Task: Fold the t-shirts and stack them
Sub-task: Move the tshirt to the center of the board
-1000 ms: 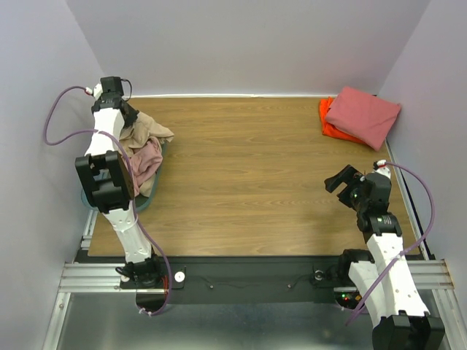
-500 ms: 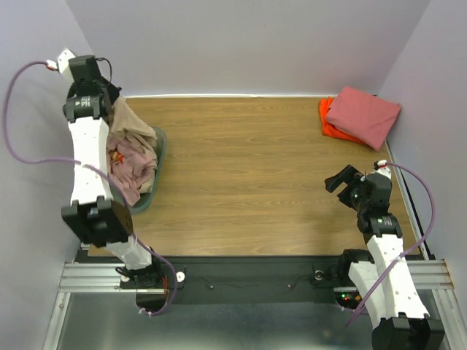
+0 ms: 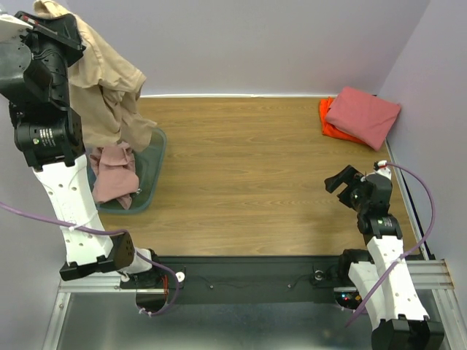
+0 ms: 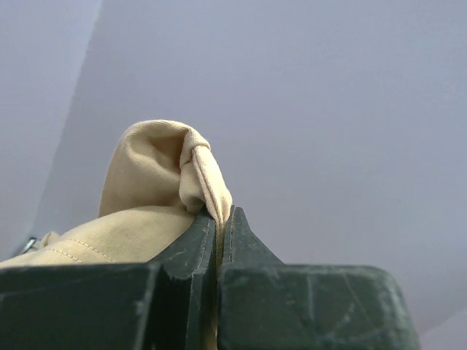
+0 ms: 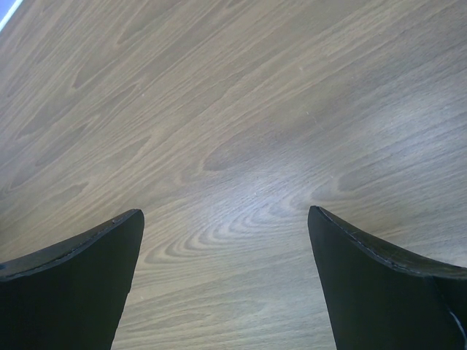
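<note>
My left gripper point(image 4: 221, 215) is shut on a fold of the tan t-shirt point(image 4: 157, 189) and holds it high at the far left. The tan t-shirt point(image 3: 102, 87) hangs down from that hand over the teal bin point(image 3: 149, 171). A dusty pink t-shirt point(image 3: 114, 175) lies crumpled in the bin. At the far right corner a salmon-red t-shirt point(image 3: 363, 114) rests folded on a folded orange t-shirt point(image 3: 330, 127). My right gripper point(image 3: 341, 181) hovers open over bare wood near the right edge; in its wrist view the right gripper point(image 5: 226, 219) has nothing between its fingers point(image 5: 95, 248).
Purple-grey walls close in the table on the left, back and right. The wooden tabletop point(image 3: 248, 168) stretches between the bin and the folded stack. A black rail point(image 3: 248, 277) with both arm bases runs along the near edge.
The left arm has risen steeply, lifting the tan t-shirt out of the bin until it hangs free. The pink t-shirt stayed in the bin. The right arm has not moved.
</note>
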You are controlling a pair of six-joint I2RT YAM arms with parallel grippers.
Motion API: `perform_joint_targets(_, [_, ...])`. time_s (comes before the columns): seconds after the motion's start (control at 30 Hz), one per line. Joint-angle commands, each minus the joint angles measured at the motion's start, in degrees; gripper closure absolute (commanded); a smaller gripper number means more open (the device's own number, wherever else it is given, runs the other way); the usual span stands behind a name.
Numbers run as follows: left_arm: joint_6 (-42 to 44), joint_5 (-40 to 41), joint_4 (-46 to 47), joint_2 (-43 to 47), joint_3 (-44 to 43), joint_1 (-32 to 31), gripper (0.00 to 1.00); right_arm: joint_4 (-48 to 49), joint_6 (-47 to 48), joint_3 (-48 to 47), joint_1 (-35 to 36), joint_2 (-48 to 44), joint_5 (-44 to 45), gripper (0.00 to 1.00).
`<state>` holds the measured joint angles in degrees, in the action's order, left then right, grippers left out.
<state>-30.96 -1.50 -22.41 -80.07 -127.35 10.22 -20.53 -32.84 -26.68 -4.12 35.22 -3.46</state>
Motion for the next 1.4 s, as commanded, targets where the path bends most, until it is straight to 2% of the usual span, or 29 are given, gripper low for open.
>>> perform_joint_targets(0.0, [-2.2,-12.0,3.7,-2.3,-0.1,-0.1,1.00,2.3,0.3,0.0,-0.3,-0.6,-0.4,0.00])
perform_joint_targets(0.13, [-2.2,-17.0,6.8,-0.1,6.3,-5.4,1.00,2.3,0.2,0.1,-0.3,-0.8,-0.4,0.00])
perform_joint_targets(0.23, [0.6,-15.7,11.6,2.6,10.8,-20.5,1.00,2.3,0.1,0.3,-0.3,-1.1,-1.0,0.00])
perform_joint_targets(0.27, [0.7,-15.8,12.2,2.9,11.2,-20.6,1.00,2.3,0.1,0.3,-0.3,-1.4,-1.0,0.00])
perform_joint_targets(0.37, [1.2,-17.0,13.5,1.4,9.5,-32.0,1.00,2.3,-0.1,0.7,-0.3,-2.1,-1.4,0.00])
perform_joint_targets(0.57, [1.4,-23.4,18.3,-4.2,7.0,-43.6,1.00,1.6,-2.0,1.3,-0.3,-3.8,1.0,0.00])
perform_joint_targets(0.67, [1.6,-21.6,18.7,-6.8,9.7,-44.3,1.00,-1.5,-4.1,-0.4,-0.3,-6.2,3.1,0.00])
perform_joint_targets(0.7, [2.4,-17.2,18.0,-8.0,12.2,-44.1,1.00,-4.7,-4.1,-2.6,-0.3,-7.6,6.4,0.00])
perform_joint_targets(0.8, [2.5,-10.5,15.0,-10.8,17.3,-42.1,1.00,-14.1,-5.0,-7.8,-0.3,-8.7,14.7,0.00])
perform_joint_targets(0.83, [2.4,-8.2,13.6,-11.4,21.4,-40.2,0.95,-18.6,-6.1,-11.2,-0.3,-8.9,16.4,0.00])
perform_joint_targets(0.9, [0.8,-1.2,12.2,-13.1,26.2,-37.6,0.70,-20.9,-7.2,-13.7,-0.3,-9.6,19.1,0.00])
perform_joint_targets(0.93, [-2.0,0.5,11.6,-13.8,28.5,-35.8,0.53,-21.4,-7.2,-14.3,-0.3,-10.2,19.0,0.00])
perform_joint_targets(0.97, [-2.7,0.6,10.5,-14.5,32.5,-32.6,0.25,-22.1,-7.2,-15.2,-0.3,-11.5,19.2,0.00])
perform_joint_targets(1.0, [-3.0,-1.7,10.1,-15.2,34.3,-30.9,0.20,-22.3,-7.2,-15.3,-0.3,-12.0,19.1,0.00])
perform_joint_targets(1.03, [-3.5,-3.1,9.7,-16.2,37.1,-29.7,0.16,-22.3,-6.9,-15.7,-0.3,-12.9,18.8,0.00])
perform_joint_targets(1.17, [-1.9,-5.2,11.5,-12.8,47.2,-28.7,0.16,-22.2,-7.4,-15.8,-0.3,-12.7,18.5,0.00])
perform_joint_targets(1.2, [-1.9,-5.3,12.1,-12.7,47.2,-28.7,0.16,-22.1,-7.4,-15.6,-0.3,-12.4,18.5,0.00])
perform_joint_targets(1.3, [-3.3,-5.2,16.0,-4.6,59.8,-29.1,0.16,-21.0,-8.3,-14.2,-0.3,-10.4,14.6,0.00])
perform_joint_targets(1.37, [-3.8,-4.9,18.6,-1.4,65.0,-29.4,0.16,-20.1,-8.4,-13.0,-0.3,-9.1,12.7,0.00])
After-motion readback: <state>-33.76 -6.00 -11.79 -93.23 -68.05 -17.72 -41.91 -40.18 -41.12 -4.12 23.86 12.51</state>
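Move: The left hand is high over its side, gripping the beige t-shirt. The board's center lies about 36 cm to its right, roughly level in reach and some 65 cm below. The basket with the pink shirt is almost straight underneath, about 4 cm left; the folded red stack is some 74 cm right and 19 cm farther out. From the right hand, the center is about 28 cm left, 7 cm ahead and 13 cm below. The left hand swings the held t-shirt 35 cm right, then plunges about 45 cm, opening to let go. ##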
